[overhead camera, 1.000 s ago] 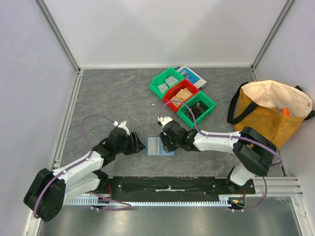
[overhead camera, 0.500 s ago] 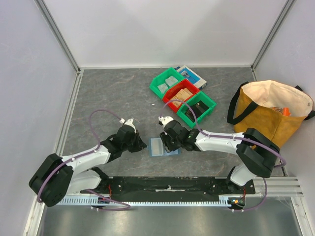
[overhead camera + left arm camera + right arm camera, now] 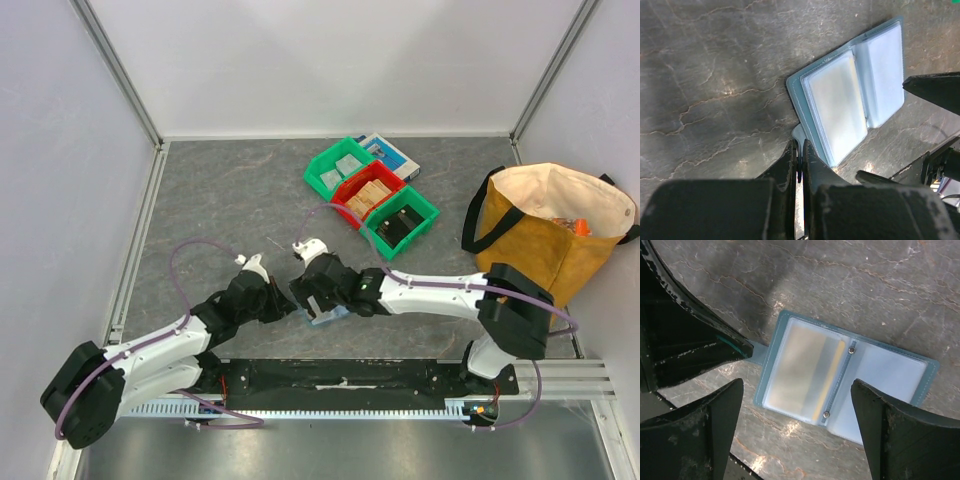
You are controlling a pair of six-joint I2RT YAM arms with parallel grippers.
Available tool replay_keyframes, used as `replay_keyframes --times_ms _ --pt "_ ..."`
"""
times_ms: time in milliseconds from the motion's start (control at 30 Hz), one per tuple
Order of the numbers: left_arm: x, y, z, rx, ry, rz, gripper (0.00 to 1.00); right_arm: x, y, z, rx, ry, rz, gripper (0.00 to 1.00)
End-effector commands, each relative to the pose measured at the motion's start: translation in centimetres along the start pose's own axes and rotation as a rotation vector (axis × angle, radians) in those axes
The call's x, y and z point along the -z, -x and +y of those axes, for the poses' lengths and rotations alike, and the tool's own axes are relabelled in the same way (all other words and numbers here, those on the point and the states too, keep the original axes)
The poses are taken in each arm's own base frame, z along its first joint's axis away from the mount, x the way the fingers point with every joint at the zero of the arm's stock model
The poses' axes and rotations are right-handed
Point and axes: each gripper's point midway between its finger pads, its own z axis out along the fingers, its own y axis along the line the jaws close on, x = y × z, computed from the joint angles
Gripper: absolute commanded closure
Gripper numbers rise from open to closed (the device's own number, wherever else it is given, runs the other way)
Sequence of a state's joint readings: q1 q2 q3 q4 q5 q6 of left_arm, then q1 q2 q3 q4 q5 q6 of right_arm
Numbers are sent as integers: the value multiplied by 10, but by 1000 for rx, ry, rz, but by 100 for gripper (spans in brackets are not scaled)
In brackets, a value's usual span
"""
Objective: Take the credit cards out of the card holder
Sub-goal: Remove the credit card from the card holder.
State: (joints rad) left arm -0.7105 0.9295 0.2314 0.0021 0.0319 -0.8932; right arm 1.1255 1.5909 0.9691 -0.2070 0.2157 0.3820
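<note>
The slate-blue card holder (image 3: 890, 375) lies open and flat on the grey table, also seen in the left wrist view as the card holder (image 3: 850, 95) and mostly covered in the top view (image 3: 331, 315). A pale credit card (image 3: 802, 370) with a yellow stripe shows through the clear sleeve of its left half. My left gripper (image 3: 800, 147) is shut on the holder's small tab (image 3: 759, 350) at the left edge. My right gripper (image 3: 797, 385) hangs open above the holder, one finger on each side, touching nothing.
Two green bins (image 3: 343, 165) (image 3: 400, 220) and a red bin (image 3: 368, 193) stand in a row at the back, with a blue-and-white flat box (image 3: 392, 152) behind them. A tan tote bag (image 3: 555, 225) stands at the right wall.
My left gripper has shut and moved in to the holder's left edge. My right gripper has opened wide and shifted left over the holder.
</note>
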Motion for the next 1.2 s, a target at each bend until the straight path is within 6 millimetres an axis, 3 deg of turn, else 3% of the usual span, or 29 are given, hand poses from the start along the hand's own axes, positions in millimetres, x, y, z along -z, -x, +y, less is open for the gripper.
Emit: replay_keyframes --times_ms 0,267,400,567,767,1000,1067,1167 --pt "1 -3 -1 49 -11 -2 98 -15 0 -2 22 -113 -6 5" --pt "1 -5 1 47 -7 5 98 -28 -16 -8 59 -181 38 9" --pt "3 -7 3 37 10 18 98 -27 -16 -13 72 -214 41 16" --pt "7 -8 3 28 10 25 98 -15 -7 -28 94 -295 14 28" --pt "11 -11 4 12 17 42 98 4 4 -53 130 -425 -12 30" --pt "15 -9 8 6 32 30 98 18 -2 -93 90 -509 8 31" --pt "16 -9 7 4 29 31 98 23 -2 -95 77 -505 3 31" --pt "17 -8 6 -1 25 28 98 31 9 -80 61 -422 -21 30"
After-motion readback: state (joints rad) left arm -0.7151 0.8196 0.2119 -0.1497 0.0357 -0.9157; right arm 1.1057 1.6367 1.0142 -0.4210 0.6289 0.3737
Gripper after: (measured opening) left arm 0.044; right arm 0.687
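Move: The right hand hovers open over the inner part of the open card holder. The holder's middle is about 3 cm ahead, 2 cm to the right and 5 cm below, with the credit card in its left pocket 2 cm ahead and straight left-right in line. The green tray stands some 17 cm ahead and 16 cm right. From the left hand, shut on the tab, the holder's middle lies about 6 cm right and 2 cm ahead, almost level. The left fingers keep the card holder's tab pinched and draw it about 2 cm back and a little left. The right hand first dips nearly 5 cm towards the holder, then sweeps some 7 cm right and 5 cm forward past the empty pocket, climbing again; its fingers half-narrow and swing roughly 30 degrees from pointing forward-left to pointing forward and down. ##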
